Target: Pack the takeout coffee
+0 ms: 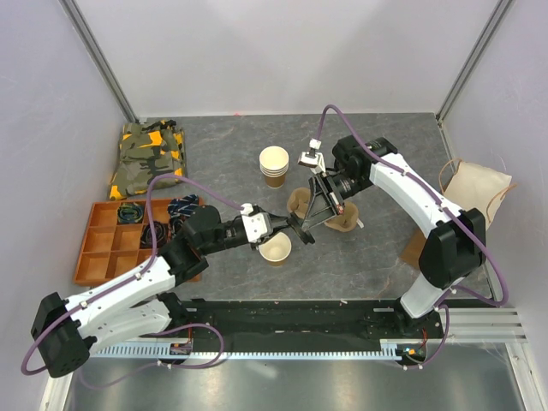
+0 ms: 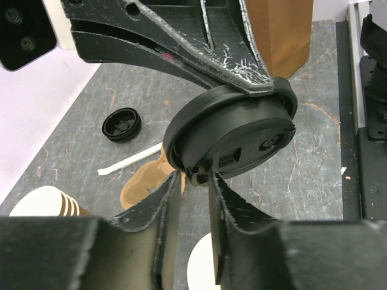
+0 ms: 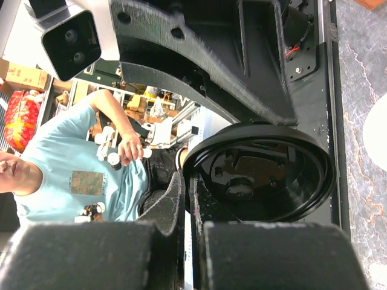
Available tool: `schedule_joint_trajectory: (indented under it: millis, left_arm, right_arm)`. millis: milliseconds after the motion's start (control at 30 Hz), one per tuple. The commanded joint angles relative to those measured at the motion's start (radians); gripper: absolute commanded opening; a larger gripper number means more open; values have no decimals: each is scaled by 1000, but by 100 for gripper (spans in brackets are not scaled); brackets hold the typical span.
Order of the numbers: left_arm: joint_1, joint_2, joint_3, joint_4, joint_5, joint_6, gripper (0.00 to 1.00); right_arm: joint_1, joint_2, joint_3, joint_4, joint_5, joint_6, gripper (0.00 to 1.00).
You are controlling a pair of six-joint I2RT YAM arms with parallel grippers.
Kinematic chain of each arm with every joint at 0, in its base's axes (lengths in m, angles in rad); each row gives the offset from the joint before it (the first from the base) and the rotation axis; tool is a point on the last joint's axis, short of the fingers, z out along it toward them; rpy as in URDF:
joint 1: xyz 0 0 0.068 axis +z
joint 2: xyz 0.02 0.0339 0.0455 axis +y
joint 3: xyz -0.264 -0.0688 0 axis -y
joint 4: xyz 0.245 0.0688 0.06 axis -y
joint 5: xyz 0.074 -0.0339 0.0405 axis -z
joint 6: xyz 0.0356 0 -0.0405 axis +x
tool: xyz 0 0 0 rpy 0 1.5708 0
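Observation:
A round black lid [image 2: 233, 136] hangs on edge in the air between my two grippers. My right gripper [image 3: 188, 181] is shut on one side of its rim, and its fingers [image 2: 242, 66] reach in from above in the left wrist view. From below, my left gripper [image 2: 195, 178] closes narrowly round the opposite rim at the lid's tab. Under them the brown paper cup [image 1: 276, 249] with a cream rim stands upright without a lid; its pale inside [image 2: 202, 266] shows between the left fingers. In the top view the grippers [image 1: 305, 224] meet just right of the cup.
A stack of nested cups [image 1: 274, 165] stands behind. A brown pulp cup carrier lies beside the cup. A second black lid [image 2: 121, 125] and a white stick [image 2: 130, 162] lie on the table. An orange compartment tray [image 1: 101, 244] and a camouflage bundle [image 1: 150, 158] are at the left, a paper bag [image 1: 475, 184] at the right.

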Motion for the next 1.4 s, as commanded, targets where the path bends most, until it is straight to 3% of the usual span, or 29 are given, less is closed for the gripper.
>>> schedule_joint_trajectory:
  millis: [0, 133, 200, 333, 367, 433, 467, 567, 800, 833, 900, 933, 967, 1033, 1200, 1367]
  left_arm:
    - [-9, 0, 38, 69, -17, 23, 25]
    - [-9, -5, 41, 61, -15, 11, 15]
    - [-9, -5, 50, 25, -18, -9, 2]
    - [-9, -11, 73, -40, -9, -35, 2]
    - [-9, -14, 77, -55, -7, -43, 2]
    - [-9, -23, 90, -111, -1, -54, 2]
    - [-7, -31, 97, -135, 2, -63, 2]
    - [-9, -51, 137, -263, 22, -86, 2]
    - [-5, -80, 289, -731, 74, -165, 2]
    - [-5, -76, 304, -791, 80, -194, 2]
    - [2, -45, 347, -941, 86, -231, 2]
    - [8, -33, 361, -990, 94, -260, 2]
    - [33, -22, 372, -1082, 132, -276, 2]
    - [56, 4, 404, -1149, 163, -290, 2]
    - [136, 67, 455, -1216, 246, -405, 2]
    - [179, 107, 435, -1195, 130, -630, 2]
  right_arm:
    - [5, -34, -8, 5, -65, -3, 0]
    - [6, -35, -14, 8, -65, 0, 0]
    - [6, -32, -19, 11, -65, 3, 0]
    - [6, -26, -21, 28, -65, 26, 1]
    - [5, -25, -22, 42, -64, 39, 24]
    - [6, -14, -25, 55, -64, 54, 49]
    - [5, -11, -24, 62, -62, 63, 67]
    - [-8, -5, -8, 75, -35, 66, 86]
    - [-120, 38, 132, 88, 145, 68, 98]
    - [-130, 37, 154, 167, 245, 110, 95]
    - [-137, -81, 80, 425, 451, 433, 94]
    - [-137, -151, 23, 659, 648, 489, 98]
    - [-132, -281, -87, 753, 715, 517, 98]
    - [-120, -365, -140, 842, 891, 510, 98]
    - [-111, -385, -172, 786, 998, 464, 98]
    - [-111, -425, -189, 824, 1050, 418, 98]
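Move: The black lid, still held by the right fingers, has its middle about 2 cm back, 2 cm right and 1 cm below the left hand; from the right hand it is level fore and aft, some 2 cm left and 4 cm below. From the left hand the single cup is about 2 cm back, 4 cm left and 15 cm down, the tan cup holder some 10 cm ahead, 9 cm right and 19 cm down. Left pinches the lid, right opens and withdraws forward, and left takes it about 11 cm back-left, tipping down. ##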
